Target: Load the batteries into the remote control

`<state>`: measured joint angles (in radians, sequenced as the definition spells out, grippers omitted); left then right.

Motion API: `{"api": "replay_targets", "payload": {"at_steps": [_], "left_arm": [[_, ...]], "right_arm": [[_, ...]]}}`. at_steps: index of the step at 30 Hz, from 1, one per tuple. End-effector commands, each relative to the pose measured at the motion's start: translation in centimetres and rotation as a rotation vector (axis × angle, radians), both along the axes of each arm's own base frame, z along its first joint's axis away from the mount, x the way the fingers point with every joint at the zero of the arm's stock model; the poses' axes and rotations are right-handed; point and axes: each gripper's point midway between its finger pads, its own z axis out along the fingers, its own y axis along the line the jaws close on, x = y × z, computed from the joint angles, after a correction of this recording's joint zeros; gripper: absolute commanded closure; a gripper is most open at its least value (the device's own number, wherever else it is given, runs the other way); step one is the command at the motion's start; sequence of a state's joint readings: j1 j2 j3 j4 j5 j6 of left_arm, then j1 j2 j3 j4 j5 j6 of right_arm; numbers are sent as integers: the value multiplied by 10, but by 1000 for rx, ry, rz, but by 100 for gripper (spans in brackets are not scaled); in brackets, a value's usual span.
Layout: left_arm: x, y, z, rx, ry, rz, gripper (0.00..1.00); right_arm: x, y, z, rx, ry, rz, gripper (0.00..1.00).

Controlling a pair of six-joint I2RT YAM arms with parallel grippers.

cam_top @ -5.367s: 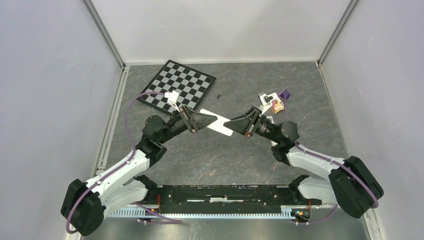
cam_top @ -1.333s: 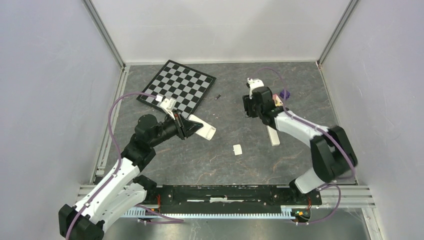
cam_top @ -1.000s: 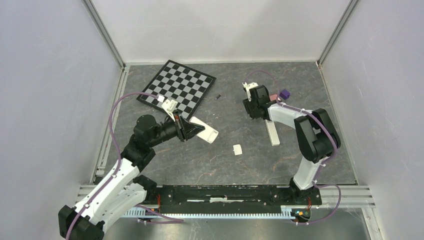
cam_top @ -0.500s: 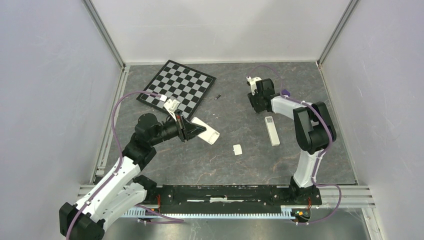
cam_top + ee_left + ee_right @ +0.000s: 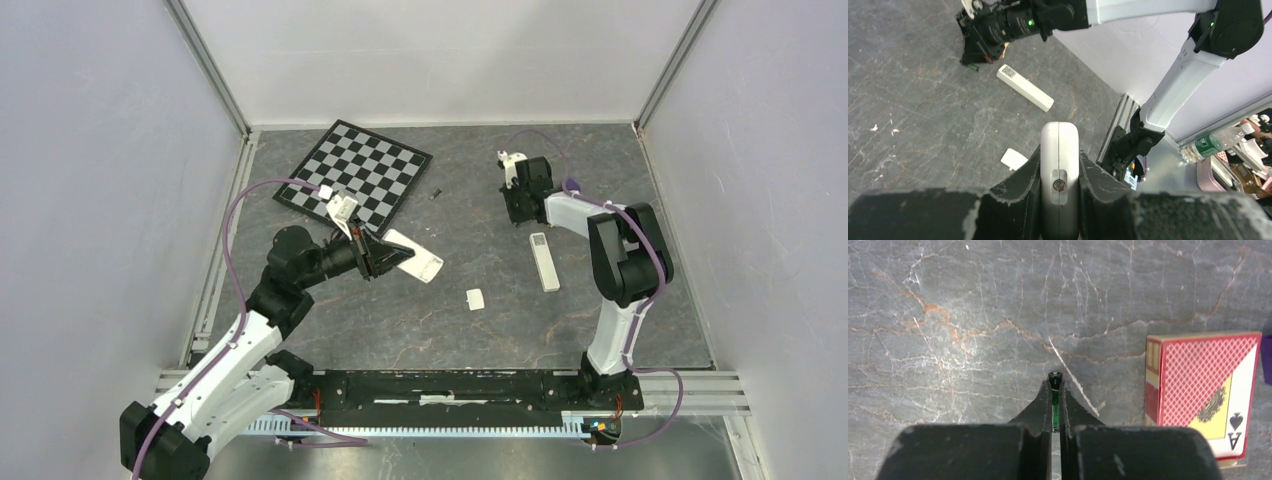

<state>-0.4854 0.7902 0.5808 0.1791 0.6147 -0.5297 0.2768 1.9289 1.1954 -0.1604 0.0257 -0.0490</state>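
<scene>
My left gripper (image 5: 392, 257) is shut on a white remote control (image 5: 424, 265), holding it by its sides well above the table left of centre. From the left wrist the remote (image 5: 1059, 165) stands edge-on between the fingers. At the back right, my right gripper (image 5: 520, 208) points down at the table, shut on a slim green battery (image 5: 1054, 402) whose dark tip sticks out past the fingertips. Another small dark battery (image 5: 436, 193) lies on the table beside the chessboard.
A chessboard (image 5: 355, 175) lies at the back left. A thin pale stick (image 5: 543, 261) and a small white cover (image 5: 475, 298) lie right of centre. A red card box (image 5: 1200, 395) and a purple block (image 5: 570, 186) sit by the right gripper.
My right gripper has swung far down, back and right, uncovering the pale stick, and its jaws have closed on the green battery. The left gripper has shifted the remote a little to the left.
</scene>
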Motion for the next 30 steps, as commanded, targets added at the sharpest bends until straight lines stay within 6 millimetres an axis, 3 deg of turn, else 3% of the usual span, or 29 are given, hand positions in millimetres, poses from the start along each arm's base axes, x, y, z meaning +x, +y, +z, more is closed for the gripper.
{"api": "replay_targets", "payload": {"at_steps": [1,5,9,12,16,23,27,30], "left_arm": [[-3,-2,36,-107,-82,-19,98],[12,2,36,-177,-14,80,98],[38,9,20,-239,138,224,98],[55,13,-3,-275,246,317,98],[69,20,-16,-383,305,402,98],[73,27,-12,-543,330,425,98],[71,29,-13,-587,344,419,98],[68,33,-3,-657,333,411,98]], "right_arm": [[-1,8,27,119,-91,-49,100],[-4,26,64,287,-187,-61,100],[-18,39,106,452,-260,-77,100],[-38,49,129,615,-271,-102,100],[-78,69,154,884,-225,-154,100],[-137,106,213,1101,-240,-185,100],[-156,130,242,1173,-209,-194,100],[-161,144,256,1162,-223,-219,100]]}}
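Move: Ahead of the left hand by about 24 cm, 25 cm to its right and 25 cm lower is the green battery pinched in the right fingers; the battery cover lies 13 cm right, 3 cm ahead and 25 cm below. From the right hand, the wide remote held by the left is about 24 cm back, 22 cm left and 24 cm up; the card box sits 9 cm right and 2 cm ahead, the narrow remote 6 cm right and 11 cm back, both near its height. Keeping its pinch on the battery, the right hand first draws back a few cm low down, then climbs some 22 cm while travelling back and left towards the wide remote, rolling about 60 degrees so the fingers swing from down to leftward. The left hand, still gripping the remote, carries it about 7 cm forward and then down, turning it counter-clockwise with a downward tip and roll. ##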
